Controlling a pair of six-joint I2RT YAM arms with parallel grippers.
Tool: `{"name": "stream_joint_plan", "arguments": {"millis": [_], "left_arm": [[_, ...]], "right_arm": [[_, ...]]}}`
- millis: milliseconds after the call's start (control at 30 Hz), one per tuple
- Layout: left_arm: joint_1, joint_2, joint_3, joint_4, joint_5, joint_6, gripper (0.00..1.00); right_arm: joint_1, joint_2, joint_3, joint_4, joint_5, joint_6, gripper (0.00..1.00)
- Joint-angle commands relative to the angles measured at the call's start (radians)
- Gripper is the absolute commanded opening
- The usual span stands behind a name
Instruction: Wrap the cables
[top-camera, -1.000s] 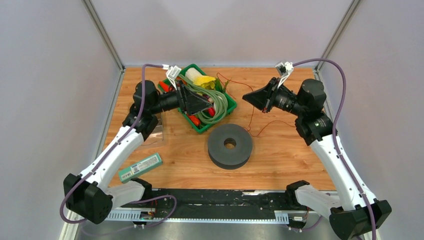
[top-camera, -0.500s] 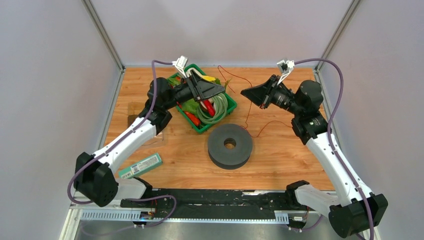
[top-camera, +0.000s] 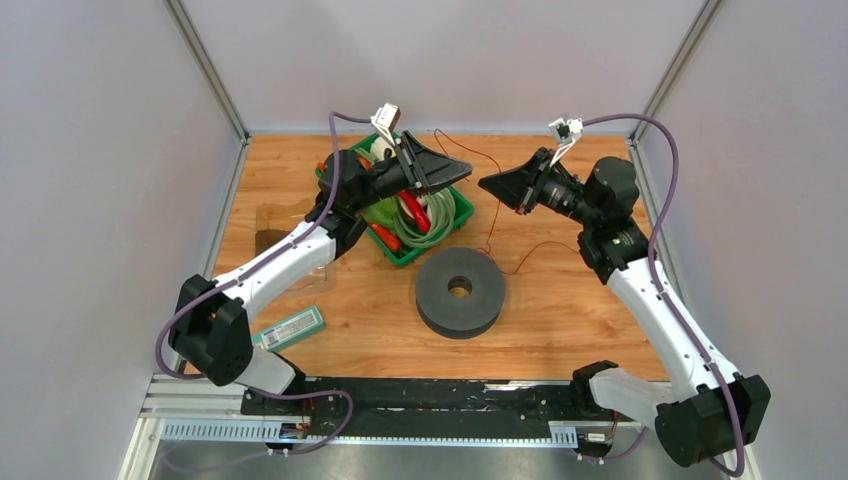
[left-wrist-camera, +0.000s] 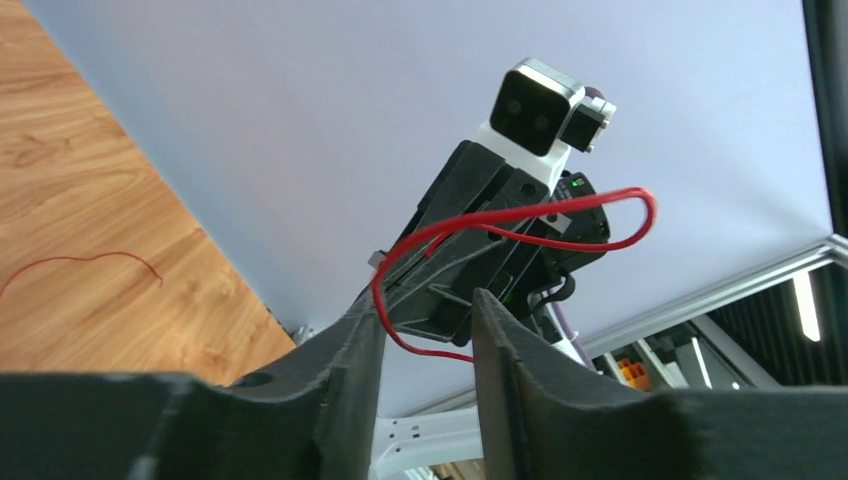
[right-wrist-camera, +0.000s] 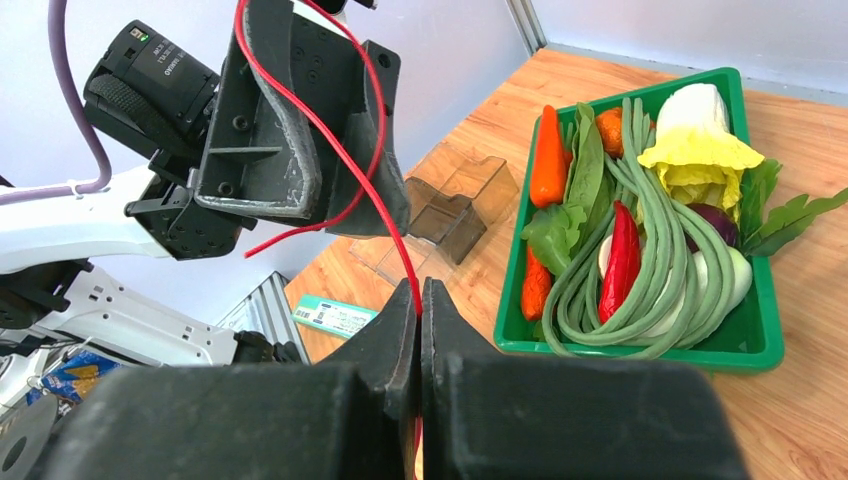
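Observation:
The cable is one thin red wire (top-camera: 545, 243). It trails over the wooden table and rises to the two grippers. My right gripper (right-wrist-camera: 419, 285) is shut on the red wire (right-wrist-camera: 345, 150), which runs up from its tips to the left gripper (right-wrist-camera: 300, 130). In the left wrist view, the left gripper (left-wrist-camera: 428, 300) has its jaws apart. The red wire (left-wrist-camera: 600, 215) loops ahead of it and crosses the gap between its fingers. From above, the left gripper (top-camera: 462, 165) hovers over the basket's right side, tip to tip with the right gripper (top-camera: 484, 182).
A green basket (top-camera: 462, 212) of toy vegetables and looped green beans sits under the left gripper. A dark grey foam ring (top-camera: 460, 290) lies in front of it. A clear plastic container (top-camera: 275, 215) and a flat green box (top-camera: 290, 330) are at the left.
The left arm has swung right and up from over the basket, bringing its gripper close to the right one, and its jaws have narrowed. The right gripper has barely moved, still shut on the wire.

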Motion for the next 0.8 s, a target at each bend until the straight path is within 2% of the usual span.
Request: {"name": "stream_joint_plan", "arguments": {"millis": [0,100,133,167,267,333,367,433,500,533,633,767], "left_arm": [[-0.004,0.016,0.014,0.079,-0.024,-0.027,0.39],[0.008,0.022,0.000,0.081,-0.026,-0.025,0.26],[0.016,0.017,-0.006,0.076,-0.018,-0.015,0.16],[0.030,0.010,-0.014,0.066,-0.009,0.004,0.02],[0.095,-0.035,-0.052,-0.031,0.022,0.083,0.00],[0.176,-0.062,-0.043,-0.246,0.077,0.201,0.00],[0.215,-0.078,-0.005,-0.427,0.089,0.305,0.00],[0.273,-0.112,0.067,-0.731,0.074,0.619,0.00],[0.287,-0.130,0.174,-1.025,-0.016,0.970,0.00],[0.286,-0.130,0.211,-1.128,-0.061,1.092,0.00],[0.265,-0.098,0.348,-1.377,-0.243,1.471,0.00],[0.211,-0.127,0.353,-1.396,-0.507,1.838,0.00]], "right_arm": [[0.006,-0.001,-0.012,0.053,0.000,0.006,0.00],[0.005,-0.005,-0.010,0.035,0.002,-0.002,0.00],[0.003,-0.010,-0.009,0.016,0.003,-0.008,0.00],[0.001,-0.014,-0.004,-0.005,0.002,-0.024,0.00],[-0.023,-0.043,0.017,-0.123,0.010,-0.113,0.00],[-0.073,-0.062,0.033,-0.209,-0.006,-0.191,0.00],[-0.100,-0.069,0.045,-0.270,-0.013,-0.253,0.00],[-0.162,-0.071,0.069,-0.396,-0.013,-0.381,0.00],[-0.228,-0.056,0.111,-0.543,0.006,-0.521,0.00],[-0.254,-0.044,0.128,-0.607,0.017,-0.636,0.00],[-0.334,-0.005,0.180,-0.769,0.042,-0.811,0.00],[-0.359,0.033,0.238,-0.910,0.048,-0.945,0.00]]}}
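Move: The red cable's slack loop already runs between the left gripper's half-open fingers, practically at their pads. The right gripper, still pinching the cable, is some 5 cm to their right, 2 cm back and 3 cm lower. From the left hand, the grey reel lies about 38 cm below, 3 cm right and 2 cm ahead; the vegetable tray is some 23 cm ahead, 11 cm left and 37 cm below. From the right gripper, that loop is roughly 5 cm left, 2 cm ahead and 3 cm above. Shut the left gripper on the red cable first, then draw it away from the right gripper, about 10 cm left while sinking 8 cm and easing forward, tipping its fingers steeply down. Keep the right fingers shut on the cable, lower that hand, and pull it some 10 cm right and 7 cm down, its fingertips tilting down too. ##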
